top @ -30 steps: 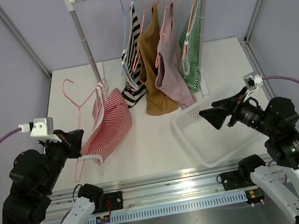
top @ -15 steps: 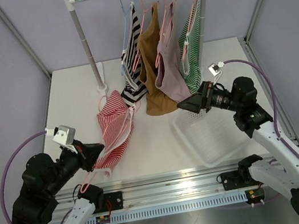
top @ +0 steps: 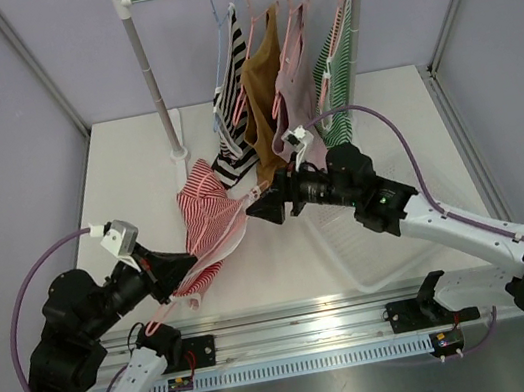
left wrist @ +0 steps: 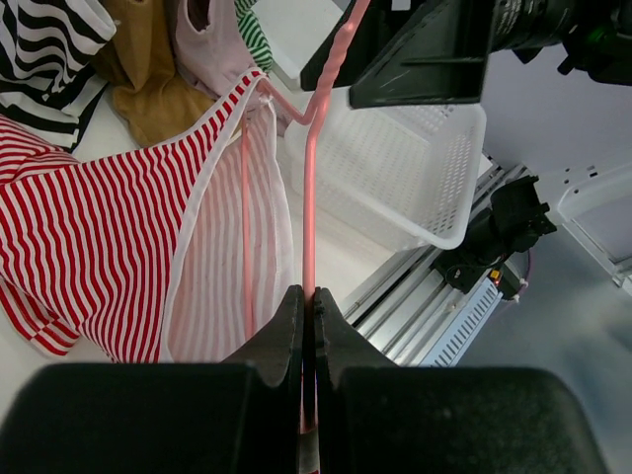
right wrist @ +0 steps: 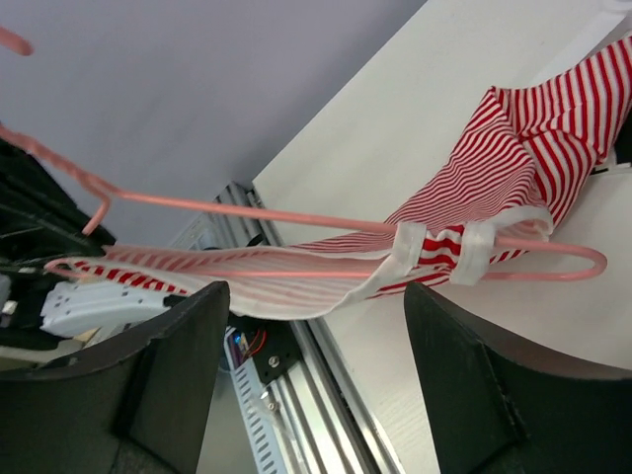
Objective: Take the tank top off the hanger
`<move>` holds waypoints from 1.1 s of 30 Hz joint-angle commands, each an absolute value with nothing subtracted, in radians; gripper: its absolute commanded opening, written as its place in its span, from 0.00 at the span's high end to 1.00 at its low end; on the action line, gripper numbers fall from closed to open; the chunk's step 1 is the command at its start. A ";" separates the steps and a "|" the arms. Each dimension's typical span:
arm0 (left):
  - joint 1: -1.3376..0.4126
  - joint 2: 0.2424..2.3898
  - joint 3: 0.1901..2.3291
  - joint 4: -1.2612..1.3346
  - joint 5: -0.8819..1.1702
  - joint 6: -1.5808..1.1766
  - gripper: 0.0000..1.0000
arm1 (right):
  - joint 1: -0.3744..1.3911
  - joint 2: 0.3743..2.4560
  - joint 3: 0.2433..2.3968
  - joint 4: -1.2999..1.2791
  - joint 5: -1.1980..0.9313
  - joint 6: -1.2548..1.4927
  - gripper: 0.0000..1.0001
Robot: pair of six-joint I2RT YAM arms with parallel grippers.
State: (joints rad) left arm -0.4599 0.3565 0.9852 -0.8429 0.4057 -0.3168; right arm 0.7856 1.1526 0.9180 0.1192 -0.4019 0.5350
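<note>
A red-and-white striped tank top [top: 206, 211] hangs on a pink hanger [left wrist: 308, 197], with its lower part resting on the white table. My left gripper [top: 181, 266] is shut on the hanger's thin rod [left wrist: 307, 301] near its hook end. My right gripper [top: 252, 208] is at the hanger's far end, and its jaws stand wide open. In the right wrist view the two white straps [right wrist: 407, 247] loop over the hanger [right wrist: 296, 212], and the top's fabric edge lies at the right gripper's [right wrist: 316, 296] fingertips, between them.
A white rack [top: 147, 74] at the back holds black-striped [top: 232, 110], brown [top: 266, 104], pink [top: 298, 98] and green-striped [top: 338, 81] tops on hangers. A white basket [top: 383, 246] sits on the table's right, under my right arm. The metal rail [top: 297, 337] runs along the near edge.
My right arm has swung left from above the basket to the hanger's far end. My left arm has drawn the hanger nearer and lower, away from the rack pole.
</note>
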 commanded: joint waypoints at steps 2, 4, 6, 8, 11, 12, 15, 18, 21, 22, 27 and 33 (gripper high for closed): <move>-0.462 0.330 0.996 -0.719 0.448 -0.357 1.00 | 0.868 1.213 1.023 0.114 -0.155 0.410 0.25; -0.462 0.316 1.000 -0.723 0.436 -0.357 1.00 | 0.894 1.242 1.052 0.095 -0.117 0.391 0.27; -0.462 0.308 1.011 -0.727 0.423 -0.360 1.00 | 0.911 1.279 1.077 0.074 -0.091 0.368 0.29; -0.462 0.302 1.025 -0.736 0.417 -0.359 1.00 | 0.937 1.301 1.094 0.060 -0.034 0.356 0.30; -0.462 0.296 1.035 -0.747 0.403 -0.360 1.00 | 0.954 1.308 1.092 0.060 0.067 0.363 0.35; -0.462 0.298 1.038 -0.755 0.391 -0.359 1.00 | 0.953 1.308 1.092 0.057 0.092 0.377 0.36; -0.462 0.302 1.048 -0.770 0.364 -0.353 1.00 | 0.954 1.308 1.085 0.048 0.159 0.388 0.40; -0.462 0.305 1.048 -0.770 0.353 -0.354 1.00 | 0.954 1.312 1.072 0.054 0.184 0.388 0.44; -0.462 0.310 1.045 -0.759 0.363 -0.357 1.00 | 0.954 1.324 1.063 0.069 0.192 0.384 0.55; -0.462 0.311 1.045 -0.759 0.364 -0.357 1.00 | 0.953 1.328 1.066 0.075 0.195 0.382 0.59; -0.462 0.314 1.040 -0.756 0.350 -0.351 1.00 | 0.954 1.344 1.089 0.061 0.202 0.356 0.97; -0.462 0.313 1.037 -0.776 0.348 -0.336 1.00 | 0.951 1.325 1.111 0.006 0.381 0.305 1.00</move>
State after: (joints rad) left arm -0.4599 0.3099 1.0077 -0.8219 0.3504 -0.3447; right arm 0.9485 1.3437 1.0603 0.0097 0.2180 0.3534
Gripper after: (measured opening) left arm 0.023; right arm 0.011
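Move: The strap end of the red-and-white tank top, at the hanger's far end, lies about 5 cm ahead of the right hand, 1 cm left and 4 cm below it. The garment's body hangs some 5 cm ahead, 10 cm left and 12 cm down. About 20 cm ahead are the black-striped top, 2 cm left, and the brown top, 4 cm right, both roughly 10 cm lower. From the left hand, which holds the hanger, the strap is about 14 cm ahead, 13 cm right and 5 cm down. The right fingers, wide open at first, shut on the tank top's strap at the hanger's far end and pinch the white-trimmed cloth. To get there the hand goes forward about 6 cm and sinks some 4 cm, drifting left and then back, while it turns clockwise by 20-odd degrees and its fingertips tip down. The left hand keeps its grip on the hanger and lifts it some 2 cm. ##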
